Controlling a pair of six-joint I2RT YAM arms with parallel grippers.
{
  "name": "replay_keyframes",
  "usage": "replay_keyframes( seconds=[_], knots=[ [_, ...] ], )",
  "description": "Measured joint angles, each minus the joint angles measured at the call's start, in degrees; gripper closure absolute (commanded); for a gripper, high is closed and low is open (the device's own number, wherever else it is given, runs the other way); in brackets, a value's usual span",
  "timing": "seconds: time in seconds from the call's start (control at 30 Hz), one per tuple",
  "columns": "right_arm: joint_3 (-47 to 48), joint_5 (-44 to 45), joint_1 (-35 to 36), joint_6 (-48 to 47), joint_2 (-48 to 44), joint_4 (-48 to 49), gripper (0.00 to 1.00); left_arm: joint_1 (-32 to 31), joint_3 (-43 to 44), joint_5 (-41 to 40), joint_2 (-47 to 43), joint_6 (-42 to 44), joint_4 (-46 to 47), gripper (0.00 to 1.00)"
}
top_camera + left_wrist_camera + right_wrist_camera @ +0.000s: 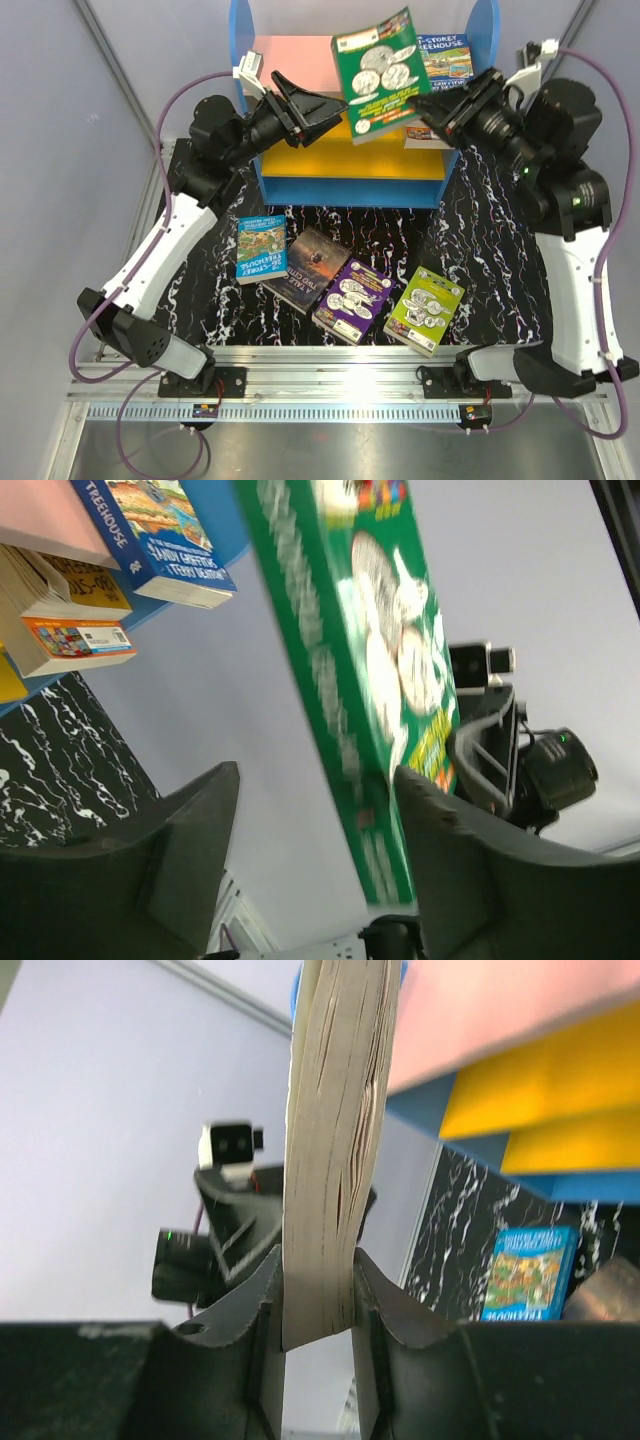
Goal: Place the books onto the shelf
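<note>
A green coin-picture book (380, 75) hangs upright in front of the shelf (290, 60), its lower right corner pinched by my right gripper (428, 108). In the right wrist view its page edge (335, 1160) sits clamped between both fingers of that gripper (320, 1300). My left gripper (335, 105) stands open at the book's left edge; the green cover (370, 680) lies close by the right finger (470, 860), with a wide gap to the other finger. On the shelf rest a blue Treehouse book (447, 57) and an orange one (425, 135).
On the marbled black table lie a blue book (261, 248), a dark brown one (308, 268), a purple one (352, 300) and a lime one (424, 310). The shelf has blue side panels (240, 60) and yellow lower boards (340, 160).
</note>
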Motion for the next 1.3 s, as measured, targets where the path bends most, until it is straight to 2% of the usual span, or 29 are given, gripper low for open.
replay_keyframes(
  seconds=[0.13, 0.3, 0.4, 0.6, 0.97, 1.0, 1.03, 1.07, 1.1, 1.23, 1.3],
  knots=[
    [7.8, -0.7, -5.1, -1.1, 5.4, -0.3, 1.00, 0.8, -0.7, 0.8, -2.1, 1.5, -0.4, 0.21],
    [8.7, -3.6, -14.3, 0.5, 9.0, 1.9, 1.00, 1.9, -2.6, 0.9, -4.7, 3.6, -1.6, 0.12],
    [8.7, -3.8, -17.5, 2.2, 12.0, 4.0, 1.00, 2.2, -4.0, 0.9, -6.2, 4.5, -2.2, 0.12],
    [7.4, -5.0, -19.1, 6.6, 17.9, 8.6, 1.00, 2.2, -8.7, 1.0, -8.7, 5.2, -2.4, 0.13],
    [7.4, -5.7, -24.0, 12.3, 22.8, 8.2, 0.99, 2.2, -14.3, 1.0, -12.7, 5.9, -3.5, 0.13],
    [7.4, -6.2, -24.5, 12.7, 22.8, 8.2, 0.92, 2.2, -14.3, 1.0, -12.8, 5.9, -3.4, 0.13],
    [7.5, -6.6, -24.7, 13.0, 22.8, 8.1, 0.81, 2.2, -14.3, 1.0, -12.9, 5.9, -3.4, 0.14],
    [7.8, -6.9, -24.9, 13.2, 22.9, 7.6, 0.51, 2.2, -14.3, 1.0, -13.0, 5.9, -3.3, 0.14],
    [8.3, -7.2, -25.0, 13.6, 23.1, 6.8, 0.41, 2.2, -14.3, 1.0, -13.0, 5.9, -3.3, 0.14],
    [9.8, -8.2, -26.1, 14.7, 23.5, 6.5, 0.16, 2.2, -14.3, 1.0, -13.0, 5.9, -3.3, 0.14],
    [9.9, -8.6, -26.6, 15.1, 23.5, 6.5, 0.08, 2.2, -14.3, 1.0, -13.0, 5.9, -3.3, 0.14]
  ],
)
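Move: Ahead and to the right of the right hand, which already grips the green book, the blue 91-Storey book lies on the pink top board, about 19 cm forward, 7 cm right and 8 cm below. The shelf's right side panel stands roughly 8 cm right of that book, level with it. The pink board's middle lies some 15 cm to its left, slightly lower. From the free left hand the blue book is about 15 cm ahead, 22 cm right and slightly lower. Swinging the green book forward and right to the top board's right end, the right hand travels about 18 cm out and 14 cm right, rising slightly first, then sinking some 8 cm onto the blue book, while turning clockwise about 20 degrees and tipping down. Its fingers then open and let go. The left hand, already off the book, opens wider and draws back, left and down, about 4 cm each way. ##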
